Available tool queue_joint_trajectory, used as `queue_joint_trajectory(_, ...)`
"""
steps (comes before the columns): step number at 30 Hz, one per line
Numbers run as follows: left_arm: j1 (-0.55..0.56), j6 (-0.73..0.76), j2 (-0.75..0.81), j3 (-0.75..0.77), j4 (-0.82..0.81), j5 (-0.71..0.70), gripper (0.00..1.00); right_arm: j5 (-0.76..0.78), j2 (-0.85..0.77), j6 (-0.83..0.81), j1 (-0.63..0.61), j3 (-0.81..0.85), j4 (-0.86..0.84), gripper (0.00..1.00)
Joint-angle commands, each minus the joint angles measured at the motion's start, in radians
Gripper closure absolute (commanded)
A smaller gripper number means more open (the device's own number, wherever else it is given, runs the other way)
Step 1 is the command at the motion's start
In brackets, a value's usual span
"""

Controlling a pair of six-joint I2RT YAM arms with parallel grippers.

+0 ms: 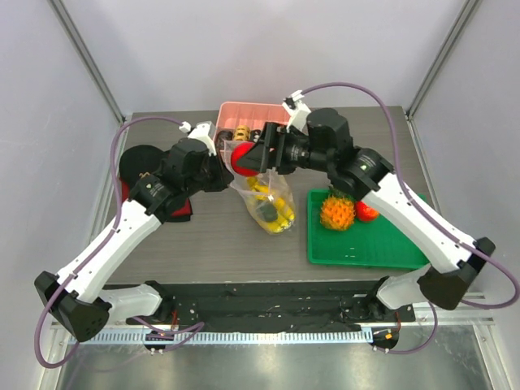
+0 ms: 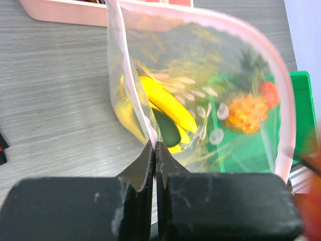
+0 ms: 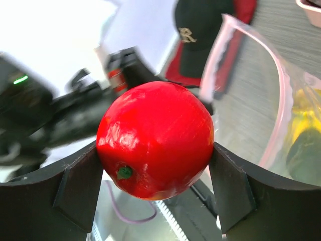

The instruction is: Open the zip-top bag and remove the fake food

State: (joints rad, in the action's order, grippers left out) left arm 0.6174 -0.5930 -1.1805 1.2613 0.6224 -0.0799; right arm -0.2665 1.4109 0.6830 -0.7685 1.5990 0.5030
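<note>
The clear zip-top bag [image 1: 270, 201] hangs upright at the table's middle, its mouth open. My left gripper [image 1: 229, 180] is shut on the bag's pink zip strip [image 2: 153, 143], holding that edge up. A yellow banana [image 2: 165, 103] and a dark green avocado [image 2: 168, 128] lie inside the bag. My right gripper [image 1: 244, 158] is shut on a red round fruit [image 3: 155, 140], held above the bag's mouth. The fruit fills the gap between the fingers [image 3: 80, 186]. An orange pineapple [image 1: 337, 213] and a second red fruit [image 1: 367, 211] lie on the green tray [image 1: 366, 248].
A pink bin [image 1: 244, 114] with small black and yellow rolled bundles stands at the back, just behind the grippers. A black cap on a red thing [image 1: 140, 162] lies at the left. The green tray takes up the right front.
</note>
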Motion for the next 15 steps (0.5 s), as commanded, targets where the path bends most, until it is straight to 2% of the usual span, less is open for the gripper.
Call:
queue_joint_trajectory(1,-0.008,0.019,0.005,0.047,0.002,-0.057,1.00,-0.015,-0.130,-0.022,0.002,-0.010,-0.006,0.99)
queue_joint_trajectory(3,-0.010,0.019,0.018,0.046,0.002,-0.067,1.00,0.094,-0.171,-0.045,0.001,-0.022,0.063,0.99)
queue_joint_trajectory(4,-0.011,0.024,0.022,0.047,0.002,-0.067,1.00,0.227,-0.203,-0.056,0.001,-0.019,0.100,0.99)
queue_joint_trajectory(7,-0.011,0.027,0.030,0.053,0.008,-0.052,1.00,0.479,-0.234,-0.069,0.008,-0.008,0.309,0.99)
queue_joint_trajectory(8,-0.011,0.027,0.032,0.056,0.008,-0.043,1.00,0.624,-0.248,-0.059,0.011,-0.008,0.427,0.98)
queue_joint_trajectory(10,-0.011,0.025,0.036,0.056,-0.004,-0.020,1.00,0.734,-0.268,0.004,0.040,-0.037,0.526,0.98)
queue_joint_trajectory(12,-0.011,0.024,0.036,0.055,-0.012,-0.003,1.00,0.789,-0.320,0.053,0.104,-0.131,0.618,0.99)
queue_joint_trajectory(15,-0.011,0.022,0.032,0.064,-0.013,0.005,1.00,0.718,-0.395,0.105,0.216,-0.316,0.637,0.99)
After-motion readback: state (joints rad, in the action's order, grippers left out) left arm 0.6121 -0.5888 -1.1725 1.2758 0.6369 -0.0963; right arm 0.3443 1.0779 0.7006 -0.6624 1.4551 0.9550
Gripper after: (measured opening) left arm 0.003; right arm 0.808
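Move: The green tray that the red fruit is bound for has its middle about 33 cm to the right hand's right, 6 cm ahead and 35 cm below. In it, the pineapple lies some 24 cm right and 10 ahead, and the tomato about 32 right and 11 ahead, both 33 cm down. The bag's bananas sit roughly 6 cm right, 5 ahead, 29 below. From the left hand, the tray is 36 cm right, 3 ahead, 27 below. The red fruit, still gripped in the right fingers, first rises about 3 cm clear of the bag mouth, then is swept fast to the right, some 19 cm in all, and lowered towards the green tray as that hand swings clockwise nearly 40 degrees. The left hand stays almost still, fingers shut, and keeps pinching the bag's rim. ##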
